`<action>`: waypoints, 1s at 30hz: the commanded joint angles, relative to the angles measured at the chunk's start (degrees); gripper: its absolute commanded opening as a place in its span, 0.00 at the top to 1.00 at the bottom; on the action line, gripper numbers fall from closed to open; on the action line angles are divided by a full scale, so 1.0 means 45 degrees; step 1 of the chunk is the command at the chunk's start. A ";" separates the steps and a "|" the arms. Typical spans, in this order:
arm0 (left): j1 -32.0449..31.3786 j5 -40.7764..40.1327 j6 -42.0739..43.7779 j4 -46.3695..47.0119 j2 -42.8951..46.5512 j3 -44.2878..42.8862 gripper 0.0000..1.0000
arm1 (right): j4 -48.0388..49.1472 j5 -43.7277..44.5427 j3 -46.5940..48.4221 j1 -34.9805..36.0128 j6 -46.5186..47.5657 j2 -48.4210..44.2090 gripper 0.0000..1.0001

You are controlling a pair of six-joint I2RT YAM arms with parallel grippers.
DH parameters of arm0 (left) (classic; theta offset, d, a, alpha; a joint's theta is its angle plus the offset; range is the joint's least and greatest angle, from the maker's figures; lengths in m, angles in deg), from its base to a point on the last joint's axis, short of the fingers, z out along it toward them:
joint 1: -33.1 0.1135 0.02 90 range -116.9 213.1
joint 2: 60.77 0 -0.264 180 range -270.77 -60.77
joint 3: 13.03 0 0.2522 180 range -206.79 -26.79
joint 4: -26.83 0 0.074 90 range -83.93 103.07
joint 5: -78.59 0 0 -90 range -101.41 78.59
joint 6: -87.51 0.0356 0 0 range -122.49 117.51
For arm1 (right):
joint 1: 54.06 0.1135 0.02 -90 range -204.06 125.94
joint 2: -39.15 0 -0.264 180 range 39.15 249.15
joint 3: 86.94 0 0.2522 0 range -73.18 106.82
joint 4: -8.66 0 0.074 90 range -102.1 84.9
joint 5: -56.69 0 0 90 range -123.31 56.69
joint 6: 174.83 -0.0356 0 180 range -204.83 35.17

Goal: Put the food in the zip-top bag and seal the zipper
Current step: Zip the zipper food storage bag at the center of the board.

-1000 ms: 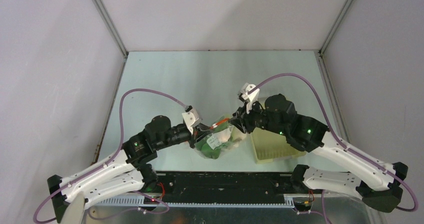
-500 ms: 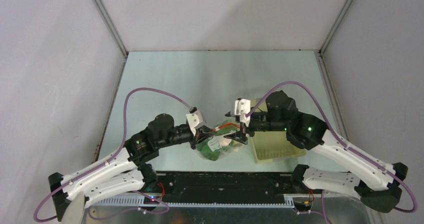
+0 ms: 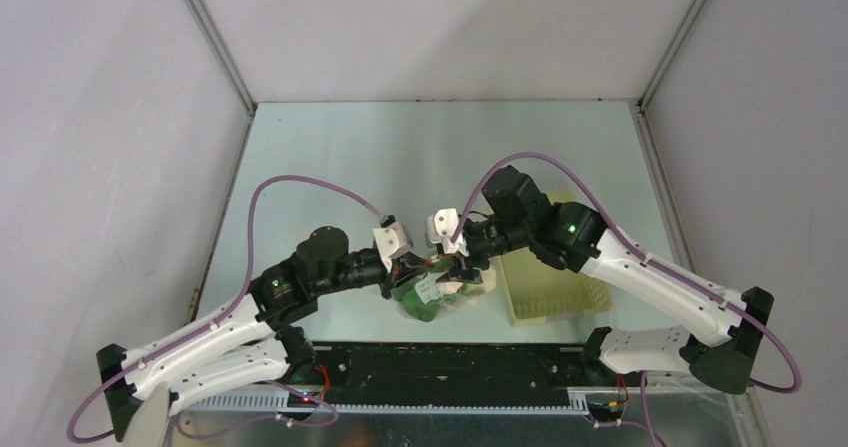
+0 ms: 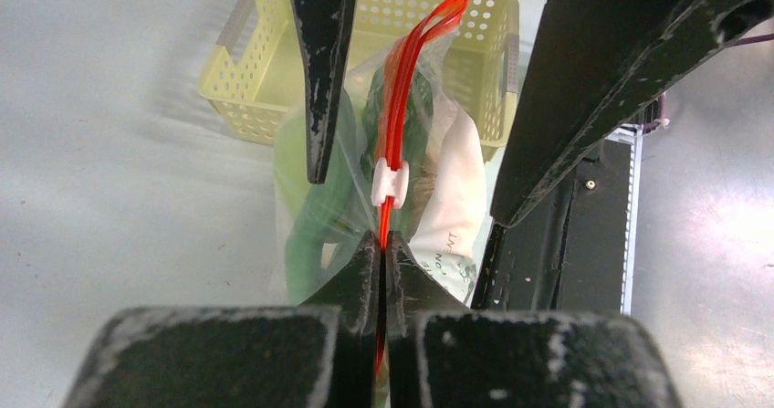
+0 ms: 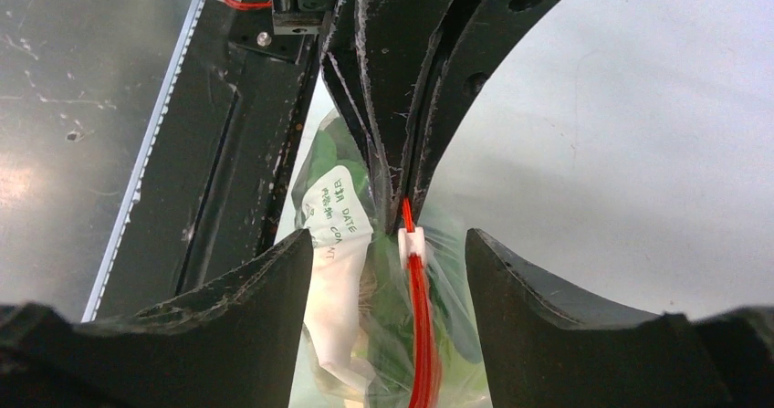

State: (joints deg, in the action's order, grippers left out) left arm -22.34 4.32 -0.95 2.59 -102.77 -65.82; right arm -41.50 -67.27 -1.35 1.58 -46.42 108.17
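Note:
The clear zip-top bag [image 3: 437, 294] hangs near the table's front edge, between my two grippers. Green leafy food [image 5: 456, 330] and a white label show through the plastic. My left gripper [image 4: 383, 240] is shut on one end of the orange-red zipper [image 4: 399, 88]. The white slider [image 4: 390, 183] sits on the strip just beyond the left fingertips. My right gripper [image 5: 388, 244] stands open astride the zipper [image 5: 422, 335], one finger on each side. The slider [image 5: 413, 241] lies level with its fingertips and touches neither. In the top view the left gripper [image 3: 405, 263] and right gripper [image 3: 452, 263] nearly meet.
A pale yellow perforated basket [image 3: 548, 292] stands just right of the bag, under the right arm; it also shows behind the bag [image 4: 265, 70]. A black rail [image 3: 450, 359] runs along the near edge, close below the bag.
My right gripper has let go, opened, and slid left along the bag's mouth until it stands close to the left gripper. The left gripper has kept its hold and hardly moved.

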 commanded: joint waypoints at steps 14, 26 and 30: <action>0.0003 -0.0308 0.0314 0.0569 0.0055 -0.0475 1.00 | -0.1524 -0.0288 0.1678 0.0040 0.0873 0.0973 0.80; 0.0015 -0.3057 -0.0714 0.0506 0.1286 0.0630 1.00 | -0.2536 0.0417 0.1728 -0.0950 0.1010 0.0478 0.93; 0.0015 -0.3439 -0.0818 0.0426 0.1938 0.0979 1.00 | -0.3116 0.0568 0.1701 -0.1737 0.1111 0.0050 0.92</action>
State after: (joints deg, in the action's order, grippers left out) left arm -22.95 -4.30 -3.35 4.04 -97.74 -62.32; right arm -48.41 -66.83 4.18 -2.77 -42.13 112.10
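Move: Between the open right fingers sits the white zipper slider, about 1 cm to the left of that hand's point, level with it ahead and 1 cm below. From the left hand, already pinching the orange zipper's end, the slider lies about 3 cm right, 1 cm ahead and 1 cm higher. The bag of food hangs about 10 cm below the right hand, 1 cm left of it; the yellow basket is some 21 cm right, 3 cm ahead and 20 cm below. Easing down about 1 cm, the right hand brings its open fingers around the white slider and closes them on it. It then draws forward and to the right, some 2.5 cm, pulling the slider along the orange zipper while the left hand, keeping its pinch on the end, shifts about 2 cm left and slightly forward, away from it. ##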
